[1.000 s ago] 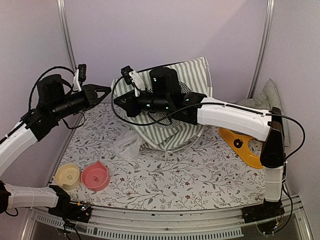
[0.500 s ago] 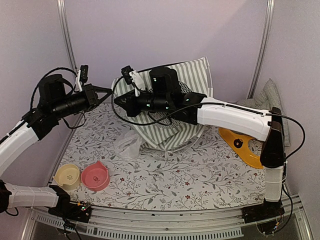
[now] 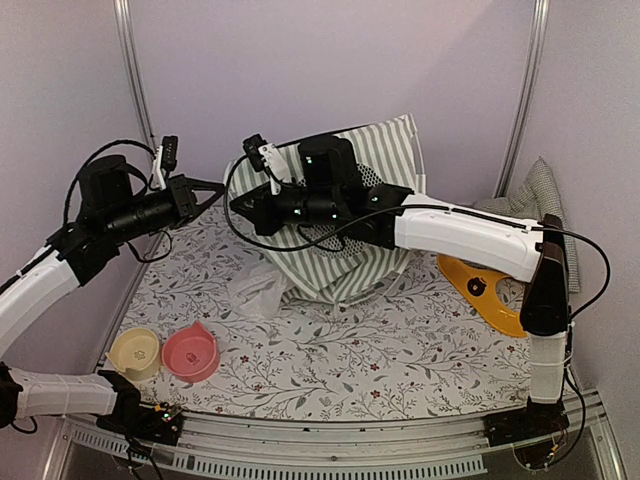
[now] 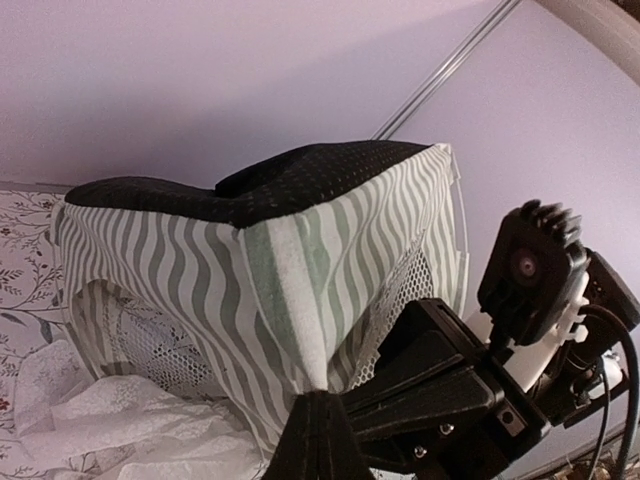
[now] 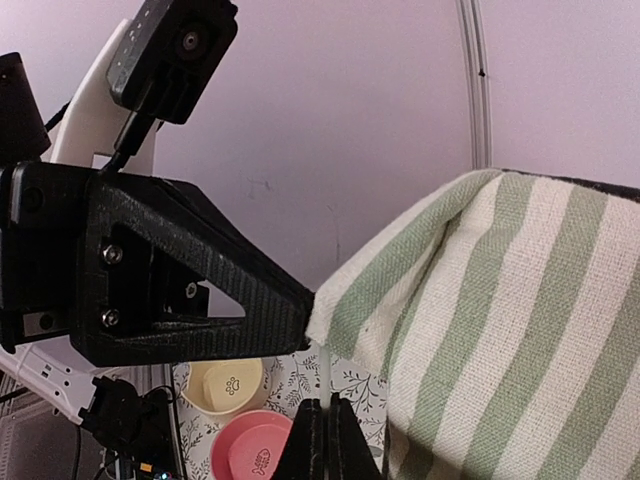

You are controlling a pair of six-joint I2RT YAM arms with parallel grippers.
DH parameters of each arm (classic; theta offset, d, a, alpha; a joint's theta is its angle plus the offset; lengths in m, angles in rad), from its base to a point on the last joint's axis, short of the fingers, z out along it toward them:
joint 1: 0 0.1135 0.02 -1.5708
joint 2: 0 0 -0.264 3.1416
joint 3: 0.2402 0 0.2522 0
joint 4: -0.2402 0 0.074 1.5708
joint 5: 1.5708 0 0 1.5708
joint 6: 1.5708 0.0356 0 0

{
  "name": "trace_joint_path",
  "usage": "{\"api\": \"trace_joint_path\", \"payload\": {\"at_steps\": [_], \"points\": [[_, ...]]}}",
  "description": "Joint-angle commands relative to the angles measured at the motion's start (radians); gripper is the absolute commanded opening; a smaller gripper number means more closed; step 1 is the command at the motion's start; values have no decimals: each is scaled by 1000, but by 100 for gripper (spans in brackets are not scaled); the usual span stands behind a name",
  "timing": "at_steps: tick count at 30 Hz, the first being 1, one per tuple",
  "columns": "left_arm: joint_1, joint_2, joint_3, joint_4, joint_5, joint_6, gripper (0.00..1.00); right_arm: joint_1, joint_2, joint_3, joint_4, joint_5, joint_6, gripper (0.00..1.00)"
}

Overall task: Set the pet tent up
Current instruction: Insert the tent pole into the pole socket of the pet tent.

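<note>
The pet tent (image 3: 385,150) is a green-and-white striped fabric heap with black mesh, half raised at the back of the table. In the left wrist view my left gripper (image 4: 318,402) is shut on a corner seam of the tent (image 4: 180,270). From above, the left gripper (image 3: 218,186) meets the right gripper (image 3: 233,203) tip to tip at the tent's left edge. The right gripper (image 5: 325,405) is shut on a thin white pole (image 5: 326,375) just below the striped fabric (image 5: 520,330). The lace curtain (image 3: 258,290) lies crumpled on the mat.
A pink bowl (image 3: 190,352) and a yellow bowl (image 3: 134,352) sit at the front left of the floral mat (image 3: 380,360). A yellow-orange plastic piece (image 3: 480,290) lies at the right. A checked cushion (image 3: 540,200) leans in the back right corner.
The left gripper's jaws have closed on the tent's corner and that arm has moved slightly down. The right arm has stayed put, still holding the pole.
</note>
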Motion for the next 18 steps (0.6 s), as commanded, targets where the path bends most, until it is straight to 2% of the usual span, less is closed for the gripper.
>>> {"api": "trace_joint_path", "payload": {"at_steps": [1,6,10,15,18], "points": [[-1,-17,-43,-1,29,29,0,-18,-23,47,33,25,24,0],[-19,-25,-76,-3,26,34,0,-22,-2,79,8,15,29,0],[-11,-61,-95,-5,-33,11,0,-21,-1,68,3,6,30,0],[-2,-73,-73,13,-39,-4,24,-22,-12,24,13,-16,29,0],[11,-49,-39,5,-35,-9,29,-17,-19,-5,19,-20,20,0]]}}
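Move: The left hand already pinches the end of the striped pole socket; the tent pole, gripped by the right fingertips, lies about 3 cm below, 2 cm right and 1 cm back from it. From the right hand, the socket end is roughly 3 cm up, 2 cm left and 1 cm forward. The tent body is some 14 cm right, 7 cm ahead and 12 cm below the left hand; the pink bowl lies about 11 cm back, 12 cm left and 33 cm down. The left hand, shut on the socket end, tugs down along the tent pole by about 3.5 cm, then opens its fingers to over a quarter and backs up 1.5 cm and slightly left, clear of the fabric. Meanwhile the right hand keeps its pinch on the pole just below the socket end and carries it up against that tug by some 1.5 cm and about 1 cm forward, easing down slightly at the end. ##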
